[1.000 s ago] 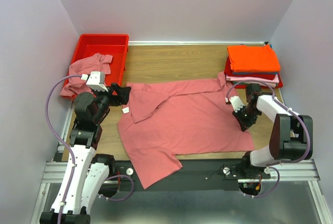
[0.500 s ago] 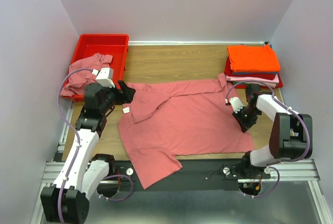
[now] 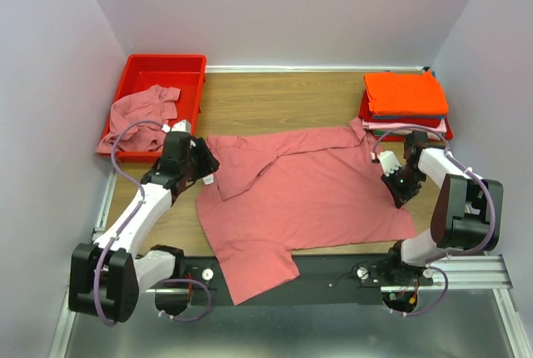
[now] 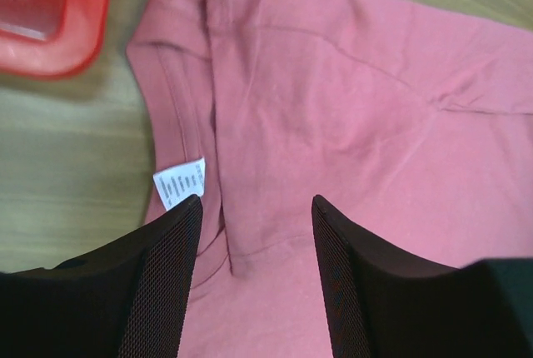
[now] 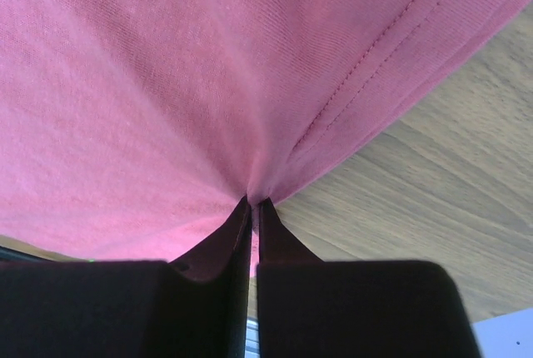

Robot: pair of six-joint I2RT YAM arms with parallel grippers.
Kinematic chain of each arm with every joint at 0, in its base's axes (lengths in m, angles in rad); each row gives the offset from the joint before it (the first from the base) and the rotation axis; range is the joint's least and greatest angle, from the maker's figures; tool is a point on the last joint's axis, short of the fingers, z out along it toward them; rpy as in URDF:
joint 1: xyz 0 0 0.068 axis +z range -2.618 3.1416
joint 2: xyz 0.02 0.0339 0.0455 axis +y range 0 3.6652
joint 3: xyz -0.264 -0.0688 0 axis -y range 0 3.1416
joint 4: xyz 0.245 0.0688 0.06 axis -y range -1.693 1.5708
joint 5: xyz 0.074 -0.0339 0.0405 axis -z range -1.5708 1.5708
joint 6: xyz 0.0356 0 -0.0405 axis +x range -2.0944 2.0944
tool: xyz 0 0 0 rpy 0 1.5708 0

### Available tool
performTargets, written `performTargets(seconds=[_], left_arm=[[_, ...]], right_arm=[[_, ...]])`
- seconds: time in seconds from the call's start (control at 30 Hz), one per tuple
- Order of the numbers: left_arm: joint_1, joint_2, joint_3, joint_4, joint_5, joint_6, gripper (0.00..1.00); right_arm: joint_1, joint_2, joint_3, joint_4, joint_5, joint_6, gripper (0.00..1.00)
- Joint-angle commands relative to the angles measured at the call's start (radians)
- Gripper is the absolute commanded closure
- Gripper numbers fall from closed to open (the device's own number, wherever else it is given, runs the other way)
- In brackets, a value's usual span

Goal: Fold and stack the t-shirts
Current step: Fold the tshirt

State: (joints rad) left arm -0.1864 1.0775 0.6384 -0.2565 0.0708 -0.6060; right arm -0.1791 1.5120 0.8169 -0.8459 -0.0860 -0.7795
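A large rose-pink t-shirt (image 3: pixel 308 196) lies spread on the wooden table, one sleeve hanging over the near edge. My left gripper (image 3: pixel 202 166) hovers open over its collar; in the left wrist view the gripper (image 4: pixel 256 208) has fabric under the gap and the white neck tag (image 4: pixel 179 183) by the left finger. My right gripper (image 3: pixel 398 187) is shut on the shirt's right hem, which bunches at the gripper (image 5: pixel 254 201) tips. A second rose t-shirt (image 3: pixel 137 116) lies crumpled over the bin's front. Folded t-shirts, orange (image 3: pixel 405 93) on top, are stacked at the back right.
A red plastic bin (image 3: pixel 179 71) stands at the back left, close behind my left arm. The folded stack rests on a red tray (image 3: pixel 448 131) by the right wall. Bare wood (image 3: pixel 283 100) shows between bin and stack.
My left gripper has swung right over the shirt's collar and its jaws have narrowed. The right gripper has pulled the hem a little to the right, shifting the shirt.
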Motion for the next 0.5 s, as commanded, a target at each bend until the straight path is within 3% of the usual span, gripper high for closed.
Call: performTargets(seconds=[0.0,0.2,0.47], left_arm=[[-0.054,0.079,-0.042,-0.067,-0.181,-0.164,0.36],[-0.082,0.238,-0.028,-0.099,-0.305,-0.261,0.33],[-0.084,0.275,-0.022,-0.124,-0.39,-0.284,0.34]], right_arm=[[-0.01,0.005,0.018,0.024,0.022,-0.023,0.89],[-0.011,0.002,0.025,0.03,-0.009,-0.023,0.89],[-0.017,0.011,0.037,0.041,-0.029,-0.03,0.89]])
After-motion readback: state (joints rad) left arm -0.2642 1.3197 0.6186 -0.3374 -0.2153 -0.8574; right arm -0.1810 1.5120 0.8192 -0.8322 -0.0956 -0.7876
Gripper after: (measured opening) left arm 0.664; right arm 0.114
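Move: The shirt's left edge with the white tag lies about 3 cm back, 1 cm left and 10 cm below the left hand. The folded-over sleeve flap is some 7 cm right and 1 cm back, at the same depth; the red bin's middle is about 13 cm ahead, 11 cm left and 7 cm below. From the right hand, the tagged edge is roughly 46 cm left, 6 cm ahead, about level. Open left hand sinks about 8 cm to the tagged shirt edge, turning counter-clockwise; right keeps its pinch. ##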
